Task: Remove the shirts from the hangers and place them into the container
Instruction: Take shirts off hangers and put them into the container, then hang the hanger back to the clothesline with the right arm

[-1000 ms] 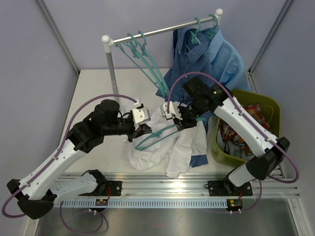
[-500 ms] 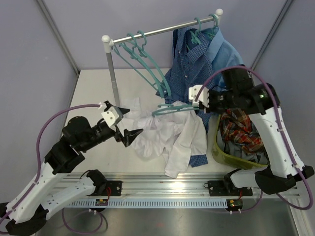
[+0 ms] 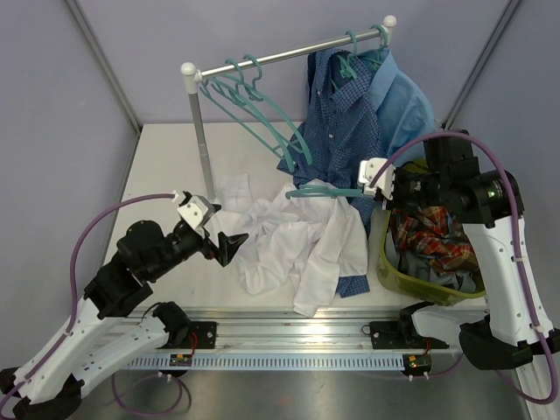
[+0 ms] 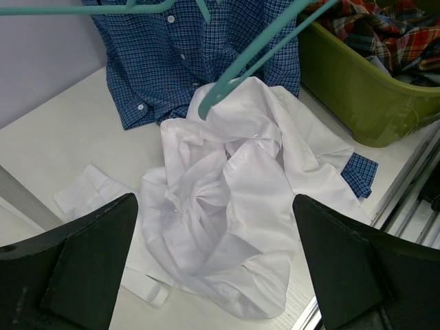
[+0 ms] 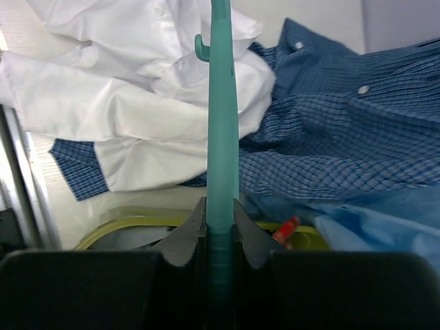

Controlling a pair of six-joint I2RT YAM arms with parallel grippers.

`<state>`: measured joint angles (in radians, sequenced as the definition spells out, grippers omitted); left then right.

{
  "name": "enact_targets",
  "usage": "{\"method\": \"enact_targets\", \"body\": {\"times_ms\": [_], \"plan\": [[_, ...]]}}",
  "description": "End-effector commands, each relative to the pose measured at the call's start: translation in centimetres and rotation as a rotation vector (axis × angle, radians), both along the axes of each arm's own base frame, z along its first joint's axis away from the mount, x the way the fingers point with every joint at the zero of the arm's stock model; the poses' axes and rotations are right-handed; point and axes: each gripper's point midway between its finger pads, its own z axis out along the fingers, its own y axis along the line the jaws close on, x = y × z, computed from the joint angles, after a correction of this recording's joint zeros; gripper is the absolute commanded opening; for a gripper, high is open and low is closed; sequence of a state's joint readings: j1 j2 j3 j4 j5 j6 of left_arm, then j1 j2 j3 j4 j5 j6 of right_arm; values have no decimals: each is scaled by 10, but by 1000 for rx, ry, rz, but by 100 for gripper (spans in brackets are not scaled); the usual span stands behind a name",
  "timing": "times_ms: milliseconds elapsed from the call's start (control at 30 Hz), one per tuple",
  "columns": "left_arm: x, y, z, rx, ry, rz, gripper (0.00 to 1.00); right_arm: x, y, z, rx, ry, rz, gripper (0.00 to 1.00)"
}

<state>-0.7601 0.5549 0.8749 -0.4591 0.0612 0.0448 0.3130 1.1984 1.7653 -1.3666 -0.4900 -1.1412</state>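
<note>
The plain white shirt (image 3: 297, 241) (image 4: 227, 206) lies crumpled on the table, off its hanger. My left gripper (image 3: 224, 231) (image 4: 214, 265) hovers at its left edge, open wide, with nothing between the fingers. My right gripper (image 3: 374, 185) (image 5: 220, 213) is shut on a teal hanger (image 3: 322, 191) (image 5: 222, 117) held level above the shirt's upper edge. The olive container (image 3: 395, 278) (image 4: 357, 103) at the right holds the red plaid shirt (image 3: 433, 241). The dark blue check shirt (image 3: 341, 122) (image 5: 344, 144) and the light blue shirt (image 3: 409, 101) hang on the rail.
Two bare teal hangers (image 3: 258, 101) hang at the left end of the silver rail (image 3: 280, 55), whose post (image 3: 202, 140) stands just behind my left gripper. A tail of the blue check shirt (image 3: 354, 286) lies beside the container. Grey walls close in both sides.
My left gripper has let go of the white shirt, opened wide and drawn back to the left. My right gripper has carried the hanger to the right, out of the white shirt.
</note>
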Motion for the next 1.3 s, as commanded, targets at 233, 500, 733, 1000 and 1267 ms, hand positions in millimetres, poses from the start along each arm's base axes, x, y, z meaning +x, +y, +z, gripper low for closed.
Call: {"method": "enact_targets", "body": {"times_ms": [233, 500, 733, 1000, 1267], "plan": [[-2, 5, 4, -61, -10, 25, 99, -23, -18, -55, 67, 285, -281, 0], [-9, 14, 6, -75, -25, 34, 99, 7, -29, -39, 214, 217, -421, 0], [-13, 20, 3, -81, -32, 43, 99, 22, -41, -25, 277, 219, -512, 0], [-15, 22, -4, -81, -33, 46, 99, 49, -37, -21, 381, 265, -582, 0], [-13, 19, -11, -115, 7, 57, 99, 110, -17, 5, 535, 319, -592, 0]]}}
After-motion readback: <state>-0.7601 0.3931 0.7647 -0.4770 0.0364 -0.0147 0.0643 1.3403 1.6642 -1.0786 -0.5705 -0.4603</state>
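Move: My right hand still holds the bare hanger. The rail stretch with the empty hangers is about 25 cm ahead of it, 32 cm to its left and 20 cm above. The checked blue shirt hangs some 22 cm ahead and 9 cm left at about hand height. The container is 6 cm ahead, 19 cm right and 25 cm below. The white shirt lies 5 cm ahead, 20 cm left and 33 cm below. From my left hand, that rail stretch is 28 cm ahead, 4 cm right and 24 cm up. With my right fingers still pinching the bare hanger, I first sink about 7 cm, easing back and then right, then climb partway and swing forward, closing on the rail and ending some 8 cm farther out than I began. Meanwhile my wrist turns about 35 degrees clockwise and tips down. My open left hand drifts a couple of centimetres back, left and down. ##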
